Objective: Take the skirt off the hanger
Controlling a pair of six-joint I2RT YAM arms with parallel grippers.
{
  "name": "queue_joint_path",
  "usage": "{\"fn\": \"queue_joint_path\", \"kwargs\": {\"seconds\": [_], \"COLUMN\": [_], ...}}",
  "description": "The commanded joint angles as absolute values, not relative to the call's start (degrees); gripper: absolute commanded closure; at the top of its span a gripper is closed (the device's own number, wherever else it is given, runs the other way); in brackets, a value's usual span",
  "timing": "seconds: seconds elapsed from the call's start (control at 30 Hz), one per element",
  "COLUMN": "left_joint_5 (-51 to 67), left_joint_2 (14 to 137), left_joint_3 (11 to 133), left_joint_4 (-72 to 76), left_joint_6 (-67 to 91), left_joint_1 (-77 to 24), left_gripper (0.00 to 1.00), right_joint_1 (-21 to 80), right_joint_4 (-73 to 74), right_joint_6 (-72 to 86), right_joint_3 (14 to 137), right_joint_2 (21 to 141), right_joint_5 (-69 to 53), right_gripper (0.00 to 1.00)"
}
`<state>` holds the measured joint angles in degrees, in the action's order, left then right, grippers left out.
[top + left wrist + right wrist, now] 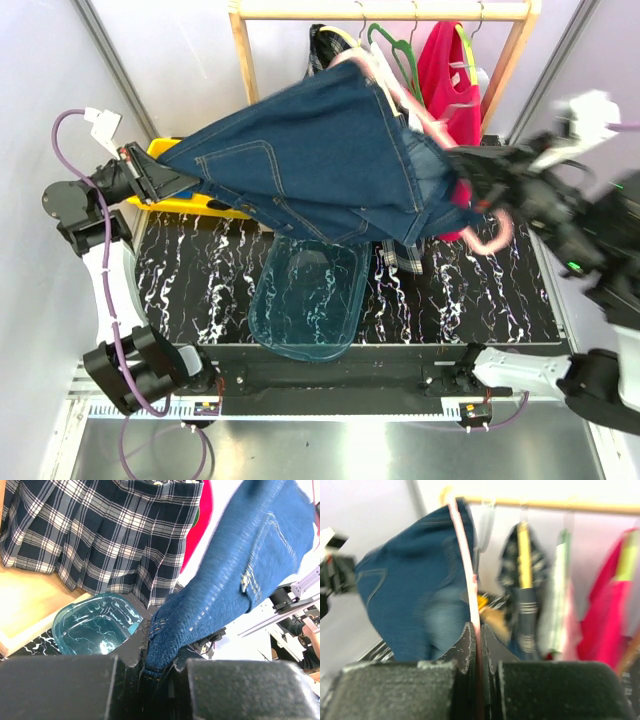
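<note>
A blue denim skirt (330, 160) stretches across the middle of the top view, above the table. My left gripper (160, 178) is shut on the skirt's left corner, and the left wrist view shows the denim (235, 575) pinched between its jaws. A pink hanger (495, 235) runs through the skirt's right side. My right gripper (478, 185) is shut on the hanger, seen as a thin pink bar (465, 560) between its jaws in the right wrist view, with the denim (410, 595) hanging to its left. The right arm is blurred.
A wooden clothes rail (385, 10) at the back carries a plaid skirt (100, 535), a red garment (445, 70) and a green hanger (395, 50). A clear blue tray (305, 300) lies on the black marbled table (460, 290). A yellow bin (175, 205) sits behind my left gripper.
</note>
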<state>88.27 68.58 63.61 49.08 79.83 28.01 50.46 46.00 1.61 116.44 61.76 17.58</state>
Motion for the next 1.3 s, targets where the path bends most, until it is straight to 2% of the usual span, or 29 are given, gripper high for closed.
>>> {"fn": "queue_joint_path", "kwargs": {"seconds": [0.0, 0.13, 0.2, 0.4, 0.5, 0.57, 0.6, 0.63, 0.77, 0.9, 0.97, 1.0, 1.07, 1.17, 1.2, 1.23, 1.27], "left_joint_5": [96.8, 96.5, 96.2, 86.8, 84.1, 82.5, 80.5, 79.8, 80.1, 79.0, 77.8, 75.6, 72.4, 68.6, 67.6, 66.8, 64.8], "left_joint_2": [67.1, 63.8, 62.3, 65.9, 67.0, 66.9, 67.0, 67.0, 67.0, 65.1, 64.6, 64.7, 65.7, 67.7, 69.2, 70.0, 71.0], "left_joint_3": [62.6, 63.4, 64.8, 67.2, 67.8, 74.1, 77.3, 80.5, 83.0, 74.1, 69.8, 68.9, 66.5, 65.0, 65.1, 65.8, 68.3], "left_joint_4": [52.2, 52.2, 50.4, 44.4, 32.9, 15.7, -1.1, -6.5, -9.1, -13.1, -19.3, -28.7, -37.3, -45.9, -48.3, -49.5, -50.6], "left_joint_6": [79.9, 80.2, 79.4, 78.6, 68.8, 55.1, 48.3, 38.8, 38.9, 36.7, 28.4, 23.8, 10.9, 1.6, -1.1, -2.2, -3.1], "left_joint_1": [29.8, 24.1, 17.3, 2.3, -3.0, -6.2, -7.3, -9.1, -9.7, -12.3, -12.8, -12.8, -12.8, -12.8, -12.8, -12.8, -12.8], "left_gripper": [1.00, 1.00, 1.00, 1.00, 1.00, 1.00, 1.00, 1.00, 1.00, 0.98, 0.99, 0.99, 0.99, 0.77, 0.63, 0.55, 0.41], "right_joint_1": [49.0, 49.0, 49.0, 49.1, 49.0, 49.0, 49.0, 49.0, 49.0, 49.0, 49.0, 49.0, 49.0, 49.0, 49.0, 49.0, 49.0], "right_joint_4": [35.3, 34.7, 34.7, 34.8, 35.1, 35.1, 35.2, 35.3, 35.6, 35.7, 35.7, 35.7, 35.9, 36.4, 36.5, 36.7, 36.9], "right_joint_6": [-5.7, -5.5, -4.6, -1.7, -0.4, 1.8, 2.0, 2.5, 3.2, 3.3, 3.5, 3.7, 3.9, 4.7, 5.0, 4.9, 4.9], "right_joint_3": [117.8, 114.2, 113.7, 111.5, 110.4, 109.7, 109.1, 108.7, 107.7, 108.5, 109.4, 109.8, 110.4, 111.0, 111.1, 111.2, 111.2], "right_joint_2": [52.6, 51.2, 51.2, 51.9, 51.7, 51.2, 50.5, 50.5, 50.0, 50.9, 51.1, 51.3, 51.2, 51.0, 50.9, 51.1, 51.1], "right_joint_5": [37.9, 38.8, 38.4, 35.9, 34.5, 34.1, 33.9, 34.0, 34.0, 33.2, 32.7, 32.5, 32.0, 30.9, 30.7, 30.4, 30.1], "right_gripper": [1.00, 1.00, 1.00, 1.00, 1.00, 1.00, 1.00, 1.00, 1.00, 1.00, 1.00, 1.00, 1.00, 1.00, 1.00, 1.00, 1.00]}}
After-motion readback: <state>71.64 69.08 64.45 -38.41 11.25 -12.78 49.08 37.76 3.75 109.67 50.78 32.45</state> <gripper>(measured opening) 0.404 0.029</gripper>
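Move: The denim skirt is stretched between the hands: its middle is about 24 cm right of the left hand, 2 cm farther out and 3 cm higher. The teal basin, where it goes, is some 24 cm right, 6 cm back and 37 cm below that hand; the yellow bin is 22 cm ahead, 3 cm left, 39 cm down. From the right hand, the skirt's middle is roughly 25 cm left, 7 cm ahead, 10 cm lower. Still gripping the pink hanger, the right hand yanks it about 14 cm right, 5 cm up and slightly back, away from the skirt, then eases some 5 cm back left. The left hand keeps its pinch on the denim, swings 16 cm right and 8 cm back over the basin, turning 30 degrees clockwise, then drops quickly, fingers tipping down and starting to open. ##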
